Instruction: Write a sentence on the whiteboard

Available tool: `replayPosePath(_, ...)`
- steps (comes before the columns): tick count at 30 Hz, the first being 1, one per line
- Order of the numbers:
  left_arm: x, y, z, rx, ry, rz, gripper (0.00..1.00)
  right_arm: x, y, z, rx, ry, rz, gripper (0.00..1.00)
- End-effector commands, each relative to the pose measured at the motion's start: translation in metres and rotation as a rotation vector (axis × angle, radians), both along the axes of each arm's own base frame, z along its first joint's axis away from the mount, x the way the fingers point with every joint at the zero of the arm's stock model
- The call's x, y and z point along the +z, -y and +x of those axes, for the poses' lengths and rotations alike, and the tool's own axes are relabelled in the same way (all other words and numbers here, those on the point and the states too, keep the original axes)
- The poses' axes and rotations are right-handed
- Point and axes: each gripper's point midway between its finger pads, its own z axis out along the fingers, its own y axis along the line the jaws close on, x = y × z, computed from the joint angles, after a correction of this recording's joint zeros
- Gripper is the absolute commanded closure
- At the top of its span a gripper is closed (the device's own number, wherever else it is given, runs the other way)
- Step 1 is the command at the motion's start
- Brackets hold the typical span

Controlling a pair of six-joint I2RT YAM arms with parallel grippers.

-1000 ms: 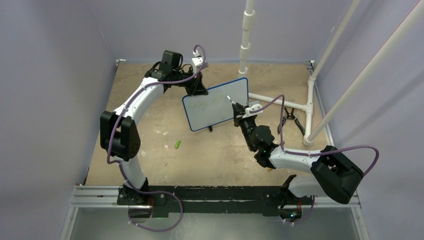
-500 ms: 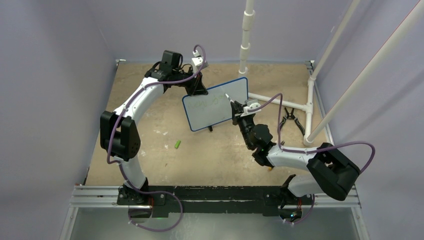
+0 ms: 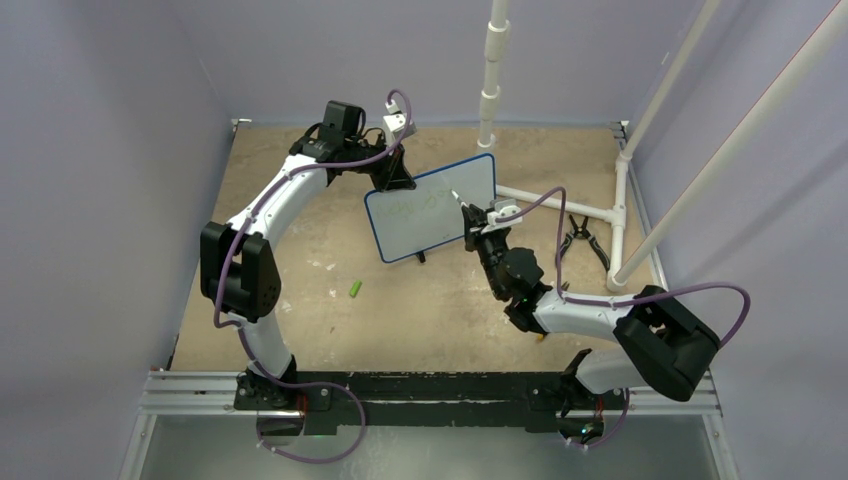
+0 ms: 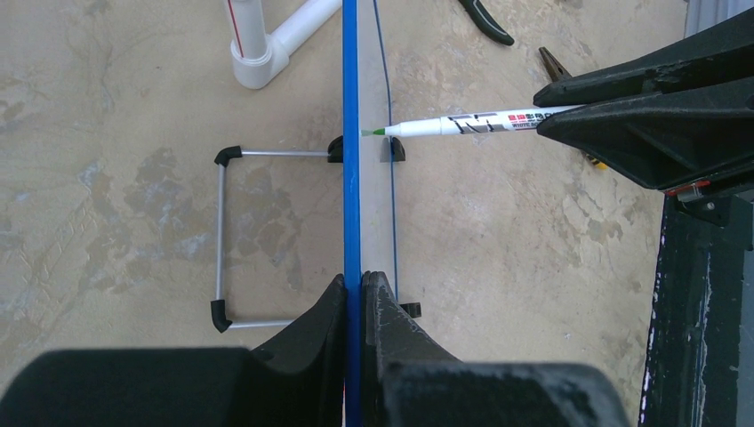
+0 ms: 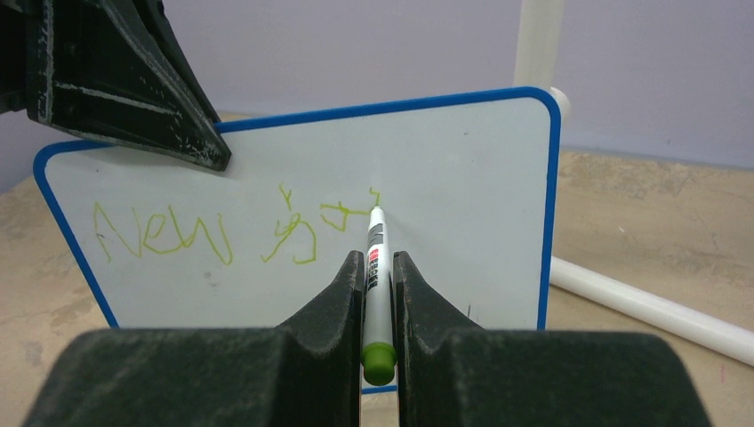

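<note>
The whiteboard (image 3: 430,215) stands tilted at mid table, blue-framed. It faces me in the right wrist view (image 5: 462,160) and shows edge-on in the left wrist view (image 4: 351,133). My left gripper (image 3: 395,180) (image 4: 354,277) is shut on its top edge. The sentence (image 5: 164,238) is green handwriting, "New" plus a few more strokes, and looks faint from above (image 3: 412,204). My right gripper (image 3: 472,222) (image 5: 378,256) is shut on a white marker (image 5: 375,240) (image 4: 471,123) with a green end. The marker's tip touches the board at the newest stroke.
A green marker cap (image 3: 355,288) lies on the table left of the board. Black pliers (image 3: 585,240) lie by the white PVC pipe frame (image 3: 545,197) on the right. The board's wire stand (image 4: 220,231) sticks out behind it.
My right arm has shifted slightly left, its marker tip still at the board near the last green strokes. My left arm and the board have not moved.
</note>
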Motion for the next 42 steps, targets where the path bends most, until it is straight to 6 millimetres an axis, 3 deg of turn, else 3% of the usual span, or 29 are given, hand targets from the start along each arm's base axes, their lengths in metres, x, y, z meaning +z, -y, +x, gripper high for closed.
replayPosePath(1,-0.003,-0.007,-0.006,-0.002,0.001,0.023,1.0,-0.007,-0.002,-0.002,0.02,-0.035,0.012,1.0)
replayPosePath(10,-0.002,-0.007,-0.006,-0.003,0.005,0.02,1.0,-0.022,-0.014,-0.007,0.073,-0.084,-0.009,1.0)
replayPosePath(18,-0.003,-0.006,-0.006,-0.003,0.001,0.019,1.0,-0.021,-0.022,-0.011,0.097,-0.083,-0.013,1.0)
replayPosePath(33,-0.001,-0.005,0.001,0.038,0.0,0.006,1.0,0.02,-0.003,-0.031,0.103,-0.01,0.046,1.0)
replayPosePath(36,0.001,-0.005,0.002,0.047,0.0,-0.001,0.93,0.027,0.002,-0.034,0.101,0.016,0.052,1.0)
replayPosePath(42,0.016,0.001,0.003,0.054,0.015,-0.046,0.57,0.031,0.013,-0.027,0.085,0.032,0.07,1.0)
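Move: The right hand holds the marker with its tip on the whiteboard, at the unfinished last letter some 8 cm ahead of the hand, 2 cm to its left and 1 cm above. From this hand the board's right edge is about 10 cm ahead and 7 cm to the right, and the written "New" about 6 cm ahead and 13 cm to the left, both near its height. From the left hand, pinching the top edge, the writing spot lies about 10 cm to the right, 1 cm farther out and 3 cm lower. Keeping its grip on the marker, the right hand draws the tip down the board face and leftward for a tail some 3 cm long, easing back slightly as it tips down and turns counter-clockwise by about 5 degrees each, then pulls the tip off towards the base while swinging up about 5 cm and a little to the right. The left hand holds the top edge pinched almost throughout, and only at the very end opens about a third, letting go with its fingers still astride the edge. ##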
